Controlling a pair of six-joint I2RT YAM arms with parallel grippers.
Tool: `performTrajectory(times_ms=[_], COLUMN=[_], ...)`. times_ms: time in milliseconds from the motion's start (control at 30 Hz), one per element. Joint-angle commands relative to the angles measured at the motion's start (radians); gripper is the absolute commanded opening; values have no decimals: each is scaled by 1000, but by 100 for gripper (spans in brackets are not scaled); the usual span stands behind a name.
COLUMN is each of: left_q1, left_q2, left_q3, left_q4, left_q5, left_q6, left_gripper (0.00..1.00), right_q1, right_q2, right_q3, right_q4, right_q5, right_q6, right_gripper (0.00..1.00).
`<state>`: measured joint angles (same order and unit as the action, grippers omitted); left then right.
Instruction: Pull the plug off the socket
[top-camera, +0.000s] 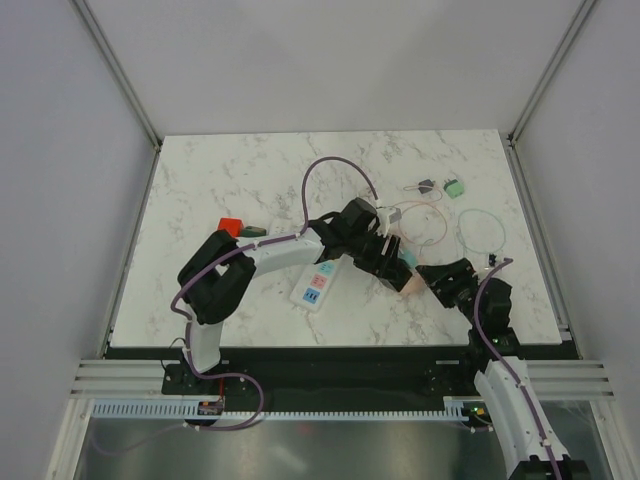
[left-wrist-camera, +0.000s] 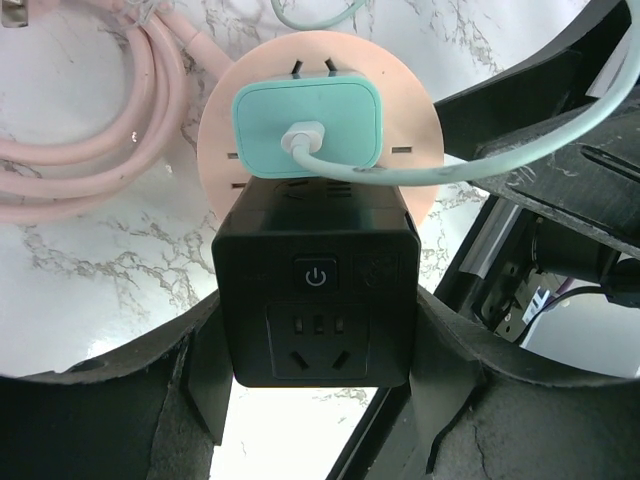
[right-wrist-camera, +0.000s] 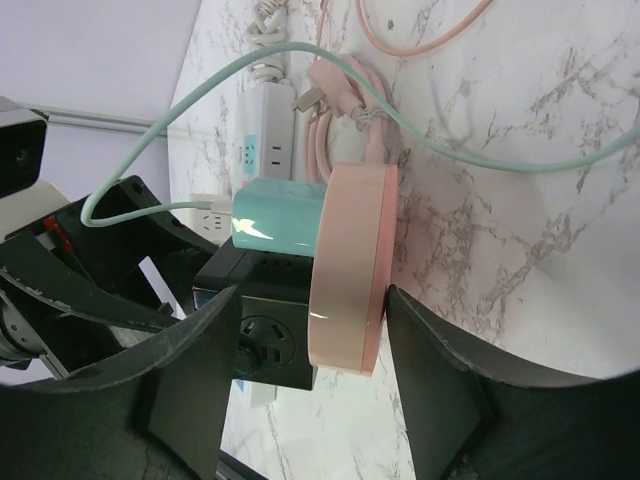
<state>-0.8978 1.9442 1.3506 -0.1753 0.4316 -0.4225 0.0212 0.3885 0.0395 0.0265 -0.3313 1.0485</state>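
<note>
A black cube plug adapter (left-wrist-camera: 315, 290) with a power button sits plugged into a pink round outlet disc (left-wrist-camera: 220, 130), below a teal charger (left-wrist-camera: 305, 110). My left gripper (left-wrist-camera: 318, 345) is shut on the cube, one finger on each side. My right gripper (right-wrist-camera: 312, 330) is closing across the pink disc (right-wrist-camera: 350, 260) and the cube (right-wrist-camera: 265, 290): one finger is at the disc's back, the other overlaps the cube's face. From above, both grippers (top-camera: 385, 258) (top-camera: 425, 280) meet at the disc (top-camera: 410, 284). The socket, a white power strip (top-camera: 315, 285) (right-wrist-camera: 268, 130), lies apart under the left arm.
A coiled pink cable (left-wrist-camera: 90, 150) lies beside the disc, and a teal cable (right-wrist-camera: 480, 155) runs from the charger across the marble table (top-camera: 230, 180). A red block (top-camera: 231, 225) sits at the left. A small green piece (top-camera: 455, 187) and a grey plug (top-camera: 425, 185) lie at the back right.
</note>
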Motion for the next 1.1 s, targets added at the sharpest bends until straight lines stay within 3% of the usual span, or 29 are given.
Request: performTrajectory(times_ms=[0, 800, 1067], left_q1=[-7, -9, -9], left_q2=[-64, -68, -67], left_q3=[-2, -15, -11], left_q4=[49, 109, 112], left_q5=[91, 147, 141], left_q6=[-39, -84, -88], left_gripper=[2, 2, 2], right_q1=[-6, -3, -4], right_q2=[35, 338, 349], right_q3=[-147, -164, -170], right_q4=[128, 357, 352], right_q5=[8, -43, -60], right_q6=[35, 10, -13], right_gripper=[66, 49, 34])
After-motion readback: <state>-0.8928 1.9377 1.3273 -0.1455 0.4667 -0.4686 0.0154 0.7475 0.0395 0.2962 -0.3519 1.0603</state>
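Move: The right hand's open fingers are almost at the pink round socket: its middle lies about 2 cm ahead, 2 cm left and 2 cm below. Beyond it, the black cube held by the left hand is some 7 cm left of the right hand and 2 cm ahead; the teal charger is about 6 cm ahead and 4 cm left. From the left hand, the pink socket is roughly 5 cm to the right, 1 cm ahead and 3 cm lower. The right hand sinks about 2.5 cm, easing forward, and closes around the pink socket; the left holds the cube. ##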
